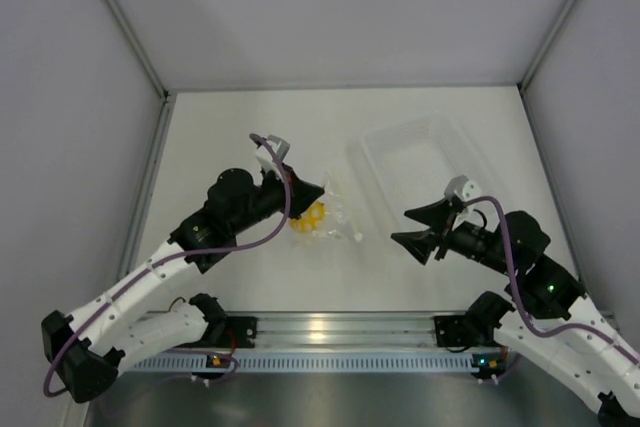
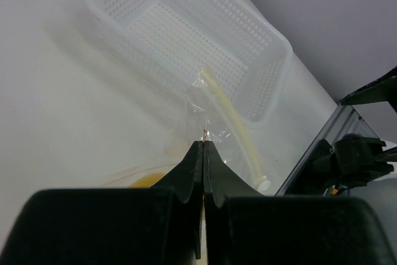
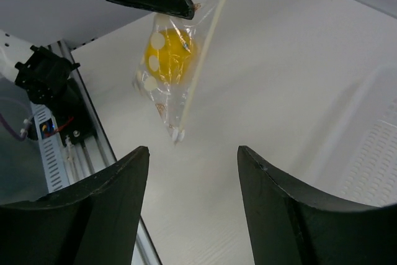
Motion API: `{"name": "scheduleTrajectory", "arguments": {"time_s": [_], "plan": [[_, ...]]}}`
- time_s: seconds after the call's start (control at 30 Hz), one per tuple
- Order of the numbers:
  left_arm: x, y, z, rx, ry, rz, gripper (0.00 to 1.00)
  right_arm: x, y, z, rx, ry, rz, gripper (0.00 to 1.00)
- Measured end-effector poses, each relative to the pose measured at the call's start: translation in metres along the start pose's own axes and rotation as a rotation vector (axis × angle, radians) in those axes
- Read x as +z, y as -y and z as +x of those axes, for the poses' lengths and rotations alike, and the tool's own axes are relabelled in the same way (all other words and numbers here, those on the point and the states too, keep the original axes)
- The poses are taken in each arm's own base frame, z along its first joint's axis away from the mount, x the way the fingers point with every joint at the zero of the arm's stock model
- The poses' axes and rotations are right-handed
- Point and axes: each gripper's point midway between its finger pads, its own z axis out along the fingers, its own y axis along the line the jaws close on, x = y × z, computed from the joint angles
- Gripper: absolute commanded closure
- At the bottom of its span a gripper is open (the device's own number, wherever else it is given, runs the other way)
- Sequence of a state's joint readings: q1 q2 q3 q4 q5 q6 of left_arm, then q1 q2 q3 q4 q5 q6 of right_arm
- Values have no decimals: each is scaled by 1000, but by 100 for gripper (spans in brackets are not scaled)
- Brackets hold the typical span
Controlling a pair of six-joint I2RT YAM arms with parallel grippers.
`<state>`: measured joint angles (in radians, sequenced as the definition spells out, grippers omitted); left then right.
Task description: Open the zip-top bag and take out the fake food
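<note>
The zip-top bag is a small clear crinkly pouch hanging well above the table at centre. Its zip strip runs down one side. My left gripper is shut on the bag's top corner, and its fingertips pinch the plastic. The fake food, a bright yellow oval, sits inside the bag and also shows as a yellow patch from above. My right gripper stands open to the right of the bag, apart from it. Nothing lies between its fingers.
A clear perforated rectangular tray stands at the back right, beyond the bag, and shows as a white basket in the left wrist view. The aluminium rail with both arm bases runs along the near edge. Grey walls close the sides and back.
</note>
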<state>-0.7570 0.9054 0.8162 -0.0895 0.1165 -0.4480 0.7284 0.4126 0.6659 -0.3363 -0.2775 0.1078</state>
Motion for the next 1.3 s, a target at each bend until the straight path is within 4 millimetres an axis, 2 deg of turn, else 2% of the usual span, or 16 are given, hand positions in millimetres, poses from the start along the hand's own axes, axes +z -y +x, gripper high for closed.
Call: {"name": "scheduleTrajectory", "arguments": {"time_s": [0.13,0.27,0.43,0.67,0.77,0.8,0.87,0.9,0.97,1.1,1.17,1.2,1.27,1.3], "plan": [[-3,8,3,-21,-35,75,100,13,-11,0,29,4,-79,42],[-5,19,8,-36,-65,133,100,42,-20,5,145,-47,-154,45],[-7,32,8,-55,-76,198,100,69,-13,21,281,-111,-123,45],[-9,42,3,-66,-66,251,100,94,-17,11,415,-101,-152,49],[-9,43,2,-65,-62,253,100,100,-21,11,459,-103,-175,57],[-9,43,2,-65,-62,253,100,102,-23,10,468,-102,-182,68],[-9,43,2,-64,-62,253,100,105,-28,10,488,-103,-201,83],[-9,43,2,-63,-61,253,100,106,-31,10,499,-108,-211,96],[-8,41,1,-56,-56,245,100,110,-35,12,526,-120,-227,100],[-2,30,1,-21,-41,193,100,119,-35,16,604,-132,-211,100],[4,21,0,7,-35,154,69,123,-31,12,662,-115,-178,100],[6,17,-1,21,-32,135,41,125,-28,11,686,-99,-159,100],[11,10,-4,46,-24,97,19,129,-19,7,759,-60,-102,100],[11,6,-4,59,-22,82,3,131,-13,5,804,-30,-67,100]]}}
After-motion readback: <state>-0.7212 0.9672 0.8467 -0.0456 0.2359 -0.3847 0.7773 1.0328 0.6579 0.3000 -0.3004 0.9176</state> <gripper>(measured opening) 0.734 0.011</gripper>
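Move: The zip strip of the bag lies about 12 cm to the left of the right hand, 4 cm ahead and some 3 cm below. The fake food sits in the bag about 18 cm left, 3 cm ahead and 6 cm below that hand; the basket's middle is roughly 15 cm ahead, 10 cm right and 20 cm down. From the left hand, already pinching the bag's rim, the strip's middle is about 4 cm back, 4 cm right and 3 cm lower. Leftward about 12 cm and then some 3 cm forward, the right hand comes to the hanging bag, rolling some 45 degrees about its own fingers (clockwise seen from behind the hand), and shuts them on the zip strip. The left hand keeps its pinch while easing back and a little up and right, then comes forward again about 4 cm, opens wide and lets go. ##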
